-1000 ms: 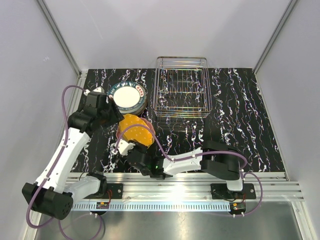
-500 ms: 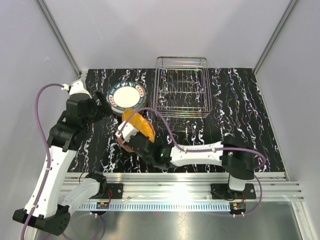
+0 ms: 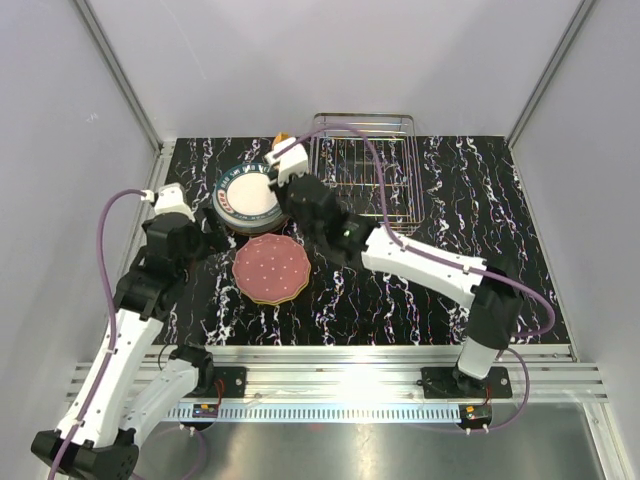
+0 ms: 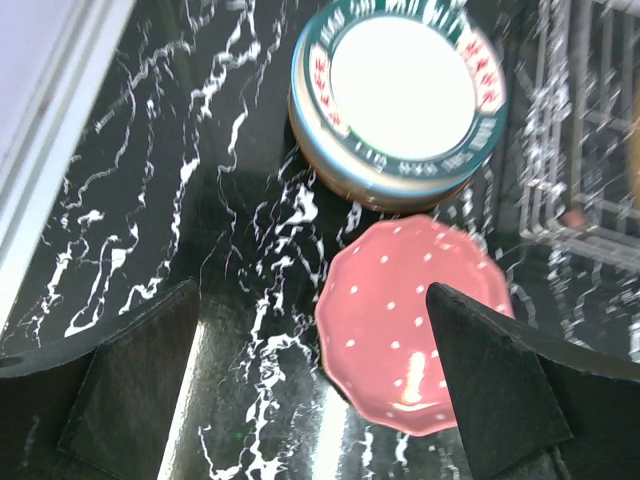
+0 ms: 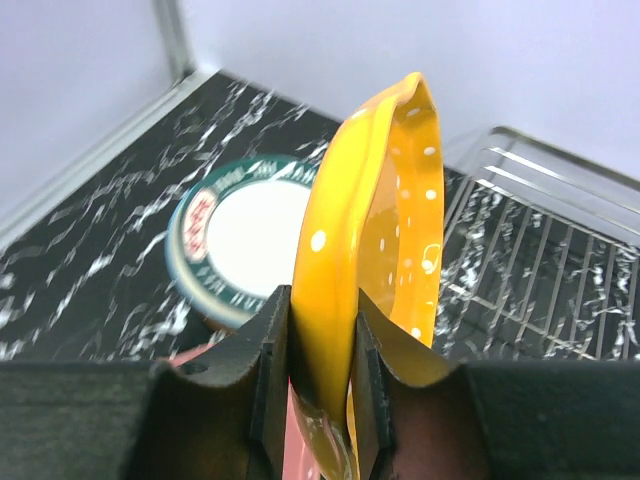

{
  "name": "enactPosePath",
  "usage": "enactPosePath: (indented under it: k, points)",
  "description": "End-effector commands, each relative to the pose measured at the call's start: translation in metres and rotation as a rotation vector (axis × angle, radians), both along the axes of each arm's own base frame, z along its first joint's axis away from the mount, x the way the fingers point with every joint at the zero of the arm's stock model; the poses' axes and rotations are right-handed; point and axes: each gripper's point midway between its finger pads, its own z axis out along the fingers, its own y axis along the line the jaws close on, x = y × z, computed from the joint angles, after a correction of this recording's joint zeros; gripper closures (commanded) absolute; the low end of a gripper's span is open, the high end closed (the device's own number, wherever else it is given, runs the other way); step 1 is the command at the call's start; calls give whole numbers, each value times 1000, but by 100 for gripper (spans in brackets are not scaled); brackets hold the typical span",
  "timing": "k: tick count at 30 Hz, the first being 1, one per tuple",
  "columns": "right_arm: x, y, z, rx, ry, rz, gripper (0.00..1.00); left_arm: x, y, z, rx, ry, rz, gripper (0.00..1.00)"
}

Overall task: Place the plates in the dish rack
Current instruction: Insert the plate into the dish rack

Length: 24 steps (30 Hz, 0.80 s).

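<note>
My right gripper (image 5: 320, 370) is shut on the rim of an orange scalloped, white-dotted plate (image 5: 375, 230) and holds it on edge in the air. From above, that gripper (image 3: 288, 165) is over the back of the table between the plate stack and the dish rack (image 3: 365, 165), with a sliver of the orange plate (image 3: 282, 139) showing. A pink dotted plate (image 3: 270, 268) lies flat on the table. A stack of plates (image 3: 250, 197) topped by a white, dark-rimmed one sits behind it. My left gripper (image 4: 315, 390) hangs wide open and empty above the table, left of the pink plate (image 4: 415, 320).
The table is black with white marbling (image 3: 470, 230). The wire dish rack (image 5: 540, 270) holds no plates. White walls with metal posts enclose the left, back and right. A metal rail (image 3: 340, 360) runs along the near edge.
My right arm carried the orange plate from the table's middle up and back toward the rack, uncovering the pink plate. My left gripper opened wide and pulled back from the stack.
</note>
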Motion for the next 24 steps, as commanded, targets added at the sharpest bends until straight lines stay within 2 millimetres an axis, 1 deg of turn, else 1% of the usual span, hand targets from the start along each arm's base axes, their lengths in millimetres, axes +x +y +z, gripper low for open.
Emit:
enactPosePath:
  k: [1, 2, 3, 4, 5, 6, 7, 8, 9, 10, 12, 14, 19, 24]
  points:
    - [30, -16, 71, 170, -84, -68, 100, 14, -9, -1, 2, -44, -48, 1]
    - [36, -19, 71, 182, -77, -80, 100, 15, -11, -5, 3, -41, -58, 1]
    - [42, -21, 76, 198, -79, -90, 100, 15, -13, -10, 4, -26, -71, 1]
    - [49, -21, 70, 192, -69, -95, 100, 16, -16, -13, 3, -10, -84, 1]
    - [58, -27, 68, 197, -58, -112, 100, 16, -16, -14, 4, -1, -85, 1]
    - [61, -27, 73, 208, -61, -114, 100, 15, -17, -16, 3, 4, -89, 1]
    - [67, -26, 66, 195, -53, -117, 100, 15, -19, -18, -3, 6, -101, 1]
    - [73, -29, 65, 209, -44, -127, 100, 15, -21, -19, -8, 7, -112, 1]
    - [75, -28, 69, 223, -45, -132, 100, 14, -23, -20, -11, 10, -121, 1]
    - [81, -27, 63, 214, -37, -142, 100, 14, -24, -19, -14, 1, -127, 1]
    - [87, -29, 64, 229, -34, -159, 100, 13, -25, -22, -17, 2, -136, 1]
    - [93, -28, 59, 239, -24, -172, 100, 13, -29, -25, -18, 12, -159, 1]
    - [106, -29, 55, 280, -22, -192, 100, 12, -32, -29, -27, 26, -175, 1]
    - [113, -33, 51, 313, -20, -199, 100, 12, -34, -31, -31, 33, -181, 1]
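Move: The right hand already grips the yellow plate on edge; the dish rack's middle lies about 14 cm ahead, 21 cm to its right and some 26 cm below. The stacked plates are about 8 cm ahead, 8 cm left and 27 cm below, the pink plate 8 cm back, 3 cm left and 31 cm down. From the left hand the rack is roughly 23 cm ahead, 32 cm right and 19 cm lower. Right hand carries the upright yellow plate 10 cm forward towards the rack, then sinks; left hand sinks too. ##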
